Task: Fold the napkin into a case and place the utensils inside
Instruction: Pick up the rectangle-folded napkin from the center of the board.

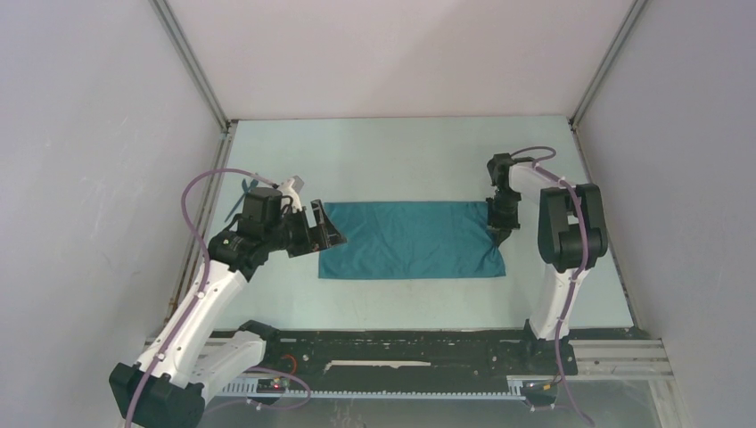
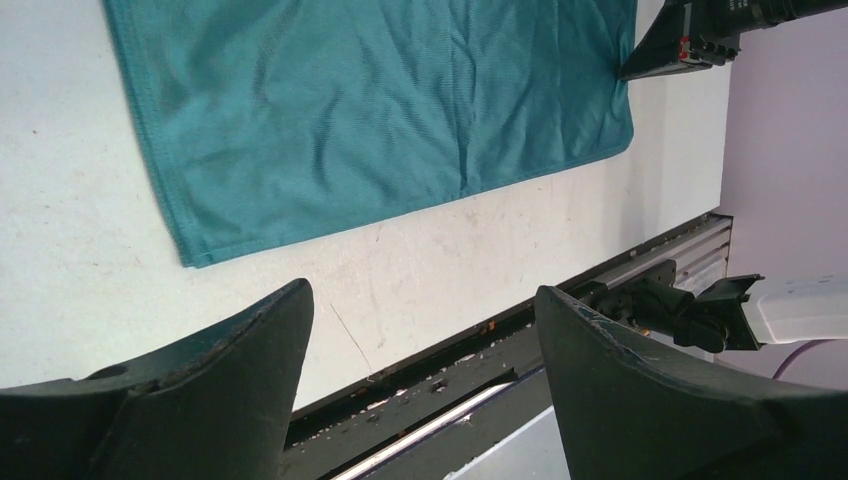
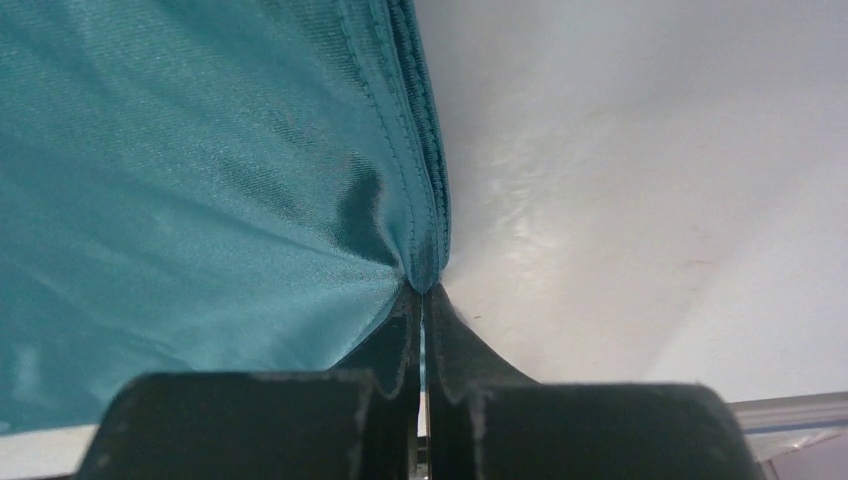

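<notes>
The teal napkin [image 1: 406,239] lies flat on the white table as a wide rectangle, doubled along its right edge [image 3: 425,180]. My right gripper [image 1: 497,234] is shut on that right edge, and the hem bunches at its fingertips [image 3: 424,290]. My left gripper [image 1: 325,234] hovers at the napkin's left edge, open, with nothing between its fingers [image 2: 420,300]. In the left wrist view the napkin [image 2: 380,110] spreads ahead of the jaws, and the right gripper [image 2: 690,40] pinches its far edge. The blue utensils lie on the table's left side, partly behind my left arm.
A black rail [image 1: 401,343] with the arm bases runs along the table's near edge. Pale walls with metal corner posts [image 1: 192,67] enclose the table on the left, back and right.
</notes>
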Available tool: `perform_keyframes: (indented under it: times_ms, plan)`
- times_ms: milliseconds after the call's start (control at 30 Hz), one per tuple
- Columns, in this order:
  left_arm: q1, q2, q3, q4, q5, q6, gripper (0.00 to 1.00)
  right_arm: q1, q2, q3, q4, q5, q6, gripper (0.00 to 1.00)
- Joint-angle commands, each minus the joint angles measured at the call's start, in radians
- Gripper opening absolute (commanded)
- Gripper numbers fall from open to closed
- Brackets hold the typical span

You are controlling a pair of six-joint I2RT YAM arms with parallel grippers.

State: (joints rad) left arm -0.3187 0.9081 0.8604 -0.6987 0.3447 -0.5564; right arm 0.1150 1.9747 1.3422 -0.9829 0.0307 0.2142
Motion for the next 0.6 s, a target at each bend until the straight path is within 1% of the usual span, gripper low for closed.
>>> perform_keyframes:
  times_ms: [0, 233, 333, 467, 567]
  plan:
    - [-0.004, -0.023, 0.026, 0.005, 0.022, 0.014, 0.88, -0.045, -0.053, -0.001, 0.037, 0.178, 0.034, 0.0]
    - [-0.004, -0.018, 0.025, 0.014, 0.035, 0.01, 0.88, -0.093, -0.095, 0.0, 0.032, 0.287, 0.017, 0.0]
    - [-0.004, -0.018, 0.018, 0.017, 0.035, 0.008, 0.88, -0.097, -0.123, 0.0, 0.036, 0.298, 0.002, 0.0]
    - [-0.003, -0.017, 0.009, 0.025, 0.041, 0.002, 0.88, -0.055, -0.152, 0.001, 0.048, 0.261, -0.004, 0.0]
    - [-0.004, -0.018, 0.008, 0.03, 0.043, 0.0, 0.88, 0.011, -0.169, 0.005, 0.04, 0.22, 0.015, 0.0]
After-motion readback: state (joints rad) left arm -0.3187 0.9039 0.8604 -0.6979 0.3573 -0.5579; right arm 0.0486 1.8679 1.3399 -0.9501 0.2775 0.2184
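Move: The right hand, low over the board, already pinches the folded napkin's right edge; the napkin's middle lies about 21 cm to its left, level with it front to back and barely below. The board's near edge is some 23 cm back, straight behind this hand; the utensils lie far off, roughly 65 cm left and 12 cm ahead. From the left hand the napkin's middle is about 19 cm right, 7 cm ahead and 18 cm down. Rightward, swiftly and almost level at first, the right hand drags the napkin by its pinched edge about 7 cm across the board. It climbs increasingly, some 3.5 cm in all, drifting slightly forward, then comes back left about 1 cm at the end. Its fingertips tilt out to the right and a little forward, roughly 15 degrees, and stay shut. ##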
